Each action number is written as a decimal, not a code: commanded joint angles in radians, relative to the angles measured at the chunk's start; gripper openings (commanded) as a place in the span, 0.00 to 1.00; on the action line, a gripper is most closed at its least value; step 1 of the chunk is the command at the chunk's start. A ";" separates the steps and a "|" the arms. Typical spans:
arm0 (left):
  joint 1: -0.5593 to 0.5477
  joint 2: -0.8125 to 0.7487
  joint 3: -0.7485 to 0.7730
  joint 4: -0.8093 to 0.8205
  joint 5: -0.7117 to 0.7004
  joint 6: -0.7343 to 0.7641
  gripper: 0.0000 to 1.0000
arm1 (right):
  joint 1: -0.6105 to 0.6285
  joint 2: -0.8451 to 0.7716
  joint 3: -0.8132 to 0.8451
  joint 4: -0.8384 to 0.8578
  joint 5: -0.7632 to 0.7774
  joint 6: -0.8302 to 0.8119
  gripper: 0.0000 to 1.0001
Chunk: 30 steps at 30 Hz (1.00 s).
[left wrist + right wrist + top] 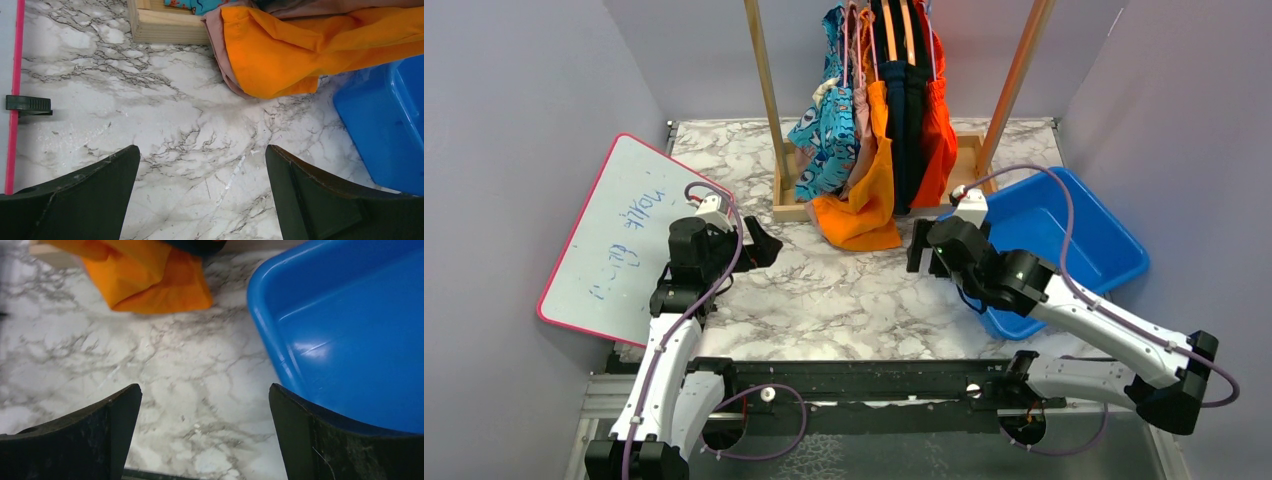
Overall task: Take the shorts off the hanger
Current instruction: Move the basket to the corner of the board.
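Observation:
Several shorts hang from hangers on a wooden rack [769, 90] at the back: blue cartoon-print shorts [826, 140], dusty pink shorts [861, 120], bright orange shorts [864, 205] whose hem droops onto the table, dark navy shorts [906, 120] and red-orange shorts [939, 135]. The hangers' hooks are cut off by the top edge. My left gripper [764, 243] hovers open over the marble, left of the orange hem [300, 47]. My right gripper [919, 245] is open too, just right of that hem [150, 280], nothing between its fingers.
A blue plastic bin [1064, 240] sits at the right, close to my right gripper [205, 395]. A pink-framed whiteboard [609, 235] leans at the left. The rack's wooden base [789, 205] lies under the shorts. Grey walls close in both sides.

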 commanded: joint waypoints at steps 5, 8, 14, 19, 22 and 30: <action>-0.001 -0.009 -0.004 -0.013 -0.020 0.018 0.99 | -0.222 0.104 0.008 0.127 -0.051 -0.336 0.99; -0.001 -0.010 -0.004 -0.014 -0.021 0.018 0.99 | -0.256 0.170 0.024 0.119 -0.144 -0.412 0.99; -0.001 -0.011 -0.004 -0.015 -0.024 0.018 0.99 | -0.298 0.315 0.031 0.093 -0.093 -0.410 0.99; -0.001 -0.009 -0.004 -0.016 -0.027 0.019 0.99 | -0.352 0.369 0.076 0.124 -0.035 -0.404 0.99; -0.001 -0.005 -0.004 -0.017 -0.028 0.019 0.99 | -0.380 0.374 0.083 0.159 -0.041 -0.387 0.99; -0.002 -0.007 -0.001 -0.025 -0.044 0.019 0.99 | -0.441 0.399 0.091 0.196 -0.038 -0.296 1.00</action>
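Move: The blue basket's middle lies about 22 cm to the right hand's right, some 5 cm farther out and 15 cm lower; its far-left corner is much nearer, roughly 12 cm ahead, 3 cm right and 9 cm below. The orange shorts hang about 14 cm ahead and 12 cm left of the hand, the red shorts some 22 cm ahead, straight out. From the left hand the basket lies some 53 cm right, about level fore and aft, 12 cm lower. Reaching forward about 10 cm and some 7 cm to its right, the right hand closes on the basket's far-left corner. It first travels nearly level, then sinks to a net 7 cm lower, its left side dipping about 20 degrees. The fingers stay wide open and come to straddle the left rim near that corner, left finger at the outer edge, right one over the inside. ##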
